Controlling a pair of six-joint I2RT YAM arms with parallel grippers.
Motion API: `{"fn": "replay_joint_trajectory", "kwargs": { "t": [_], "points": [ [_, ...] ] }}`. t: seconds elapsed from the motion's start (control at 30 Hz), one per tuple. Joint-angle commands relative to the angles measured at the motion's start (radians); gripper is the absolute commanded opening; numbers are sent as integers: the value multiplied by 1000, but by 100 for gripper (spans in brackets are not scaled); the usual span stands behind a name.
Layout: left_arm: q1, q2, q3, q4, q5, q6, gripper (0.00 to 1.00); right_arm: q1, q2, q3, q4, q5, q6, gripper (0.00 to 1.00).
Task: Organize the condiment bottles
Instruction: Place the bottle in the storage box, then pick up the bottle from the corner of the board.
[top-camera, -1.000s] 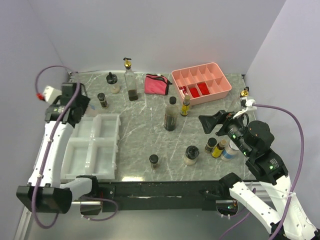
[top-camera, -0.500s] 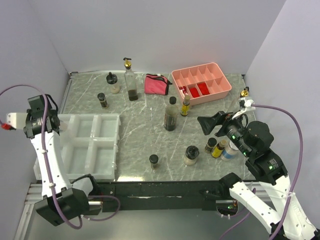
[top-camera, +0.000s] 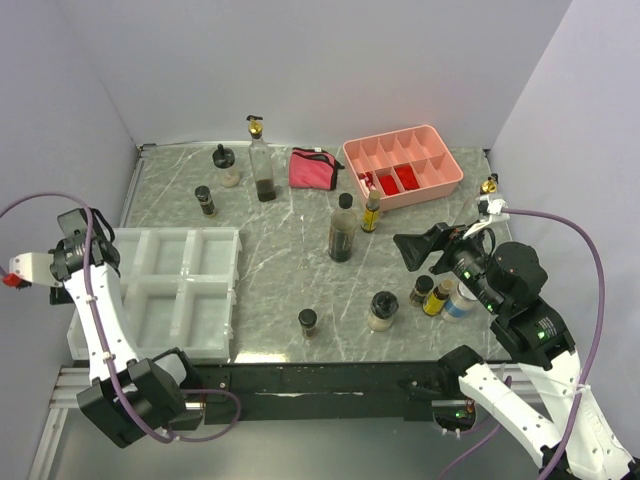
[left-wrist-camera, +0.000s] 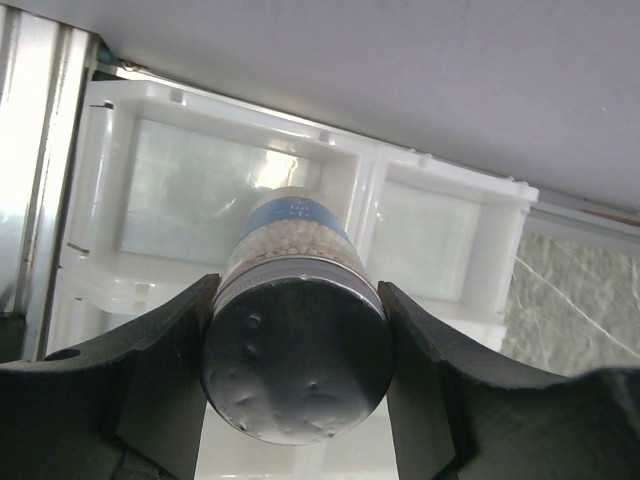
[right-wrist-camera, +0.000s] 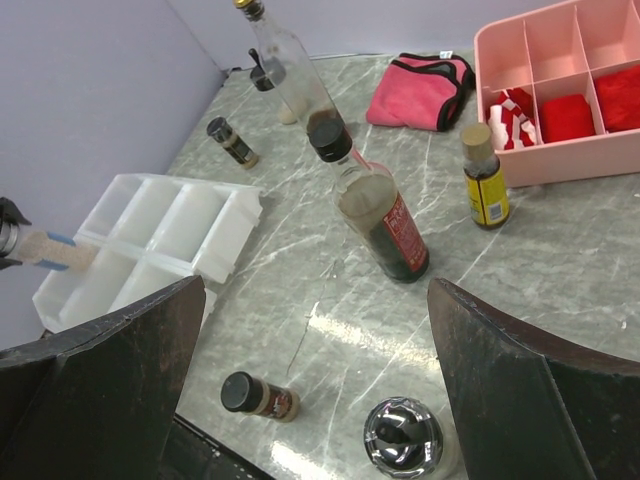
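Note:
My left gripper (left-wrist-camera: 295, 297) is shut on a blue-labelled jar (left-wrist-camera: 290, 225) with a grey lid, held on its side over the white compartment tray (left-wrist-camera: 365, 200). The same jar (right-wrist-camera: 48, 248) shows at the tray's left edge. My right gripper (right-wrist-camera: 315, 300) hangs open and empty above the table. Below it lie a silver-lidded jar (right-wrist-camera: 403, 437), a small black-lidded spice jar (right-wrist-camera: 255, 395) and a dark sauce bottle (right-wrist-camera: 380, 215). Further back stand a small yellow bottle (right-wrist-camera: 485, 185), a tall clear bottle (top-camera: 262, 160) with a gold top and another spice jar (top-camera: 205, 200).
The pink compartment tray (top-camera: 440, 185) with red items and a pink pouch (top-camera: 313, 167) sit at the back. Three small jars (top-camera: 438, 297) cluster under my right arm. A black-topped bottle (top-camera: 225, 165) stands at the back left. Walls close the left, back and right.
My left arm has swung from the back left corner down to the tray's left side, carrying the jar. The right arm has barely shifted.

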Motion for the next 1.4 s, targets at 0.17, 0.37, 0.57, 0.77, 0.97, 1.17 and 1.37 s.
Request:
{"fn": "replay_joint_trajectory", "kwargs": {
  "t": [0.17,0.37,0.57,0.77,0.97,1.17,1.37],
  "points": [
    [9,10,-86,102,-104,-59,13,6,16,0,43,-17,3,100],
    [9,74,-100,204,-41,41,22,6,10,0,40,-28,3,100],
    [9,82,-108,222,-41,62,92,6,5,-2,40,-28,2,100],
    [9,71,-74,190,-63,108,99,8,-3,9,35,-37,7,100],
    [9,59,113,101,-5,207,99,6,7,3,32,-63,29,100],
    [9,-30,132,255,402,445,99,8,27,1,-32,62,104,100],
    [4,-189,43,432,791,559,99,8,68,34,-156,215,224,100]
  ]
}}
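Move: The left hand already holds the blue-labelled bottle by its cap, roughly upright, over the storage box. The box's near-left compartment, where it is going, lies about 12 cm below that hand, 1 cm ahead and 1 cm left. The empty far-left compartment is some 12 cm farther ahead; the near-middle one is 10 cm right of the near-left. A small black-capped bottle stands about 25 cm ahead and 21 cm right. From the right hand, the near-left compartment lies roughly 60 cm left, 1 cm back and 27 cm below. The left hand lowers the bottle about 5 cm, almost straight down into the near-left compartment of the storage box, then opens its fingers wide and lets go of the cap with hardly any shift. Empty, it climbs about 13 cm away from the bottle, slowly at first and then faster, swinging forward and to the right over the box while the wrist turns clockwise some 35 degrees. ##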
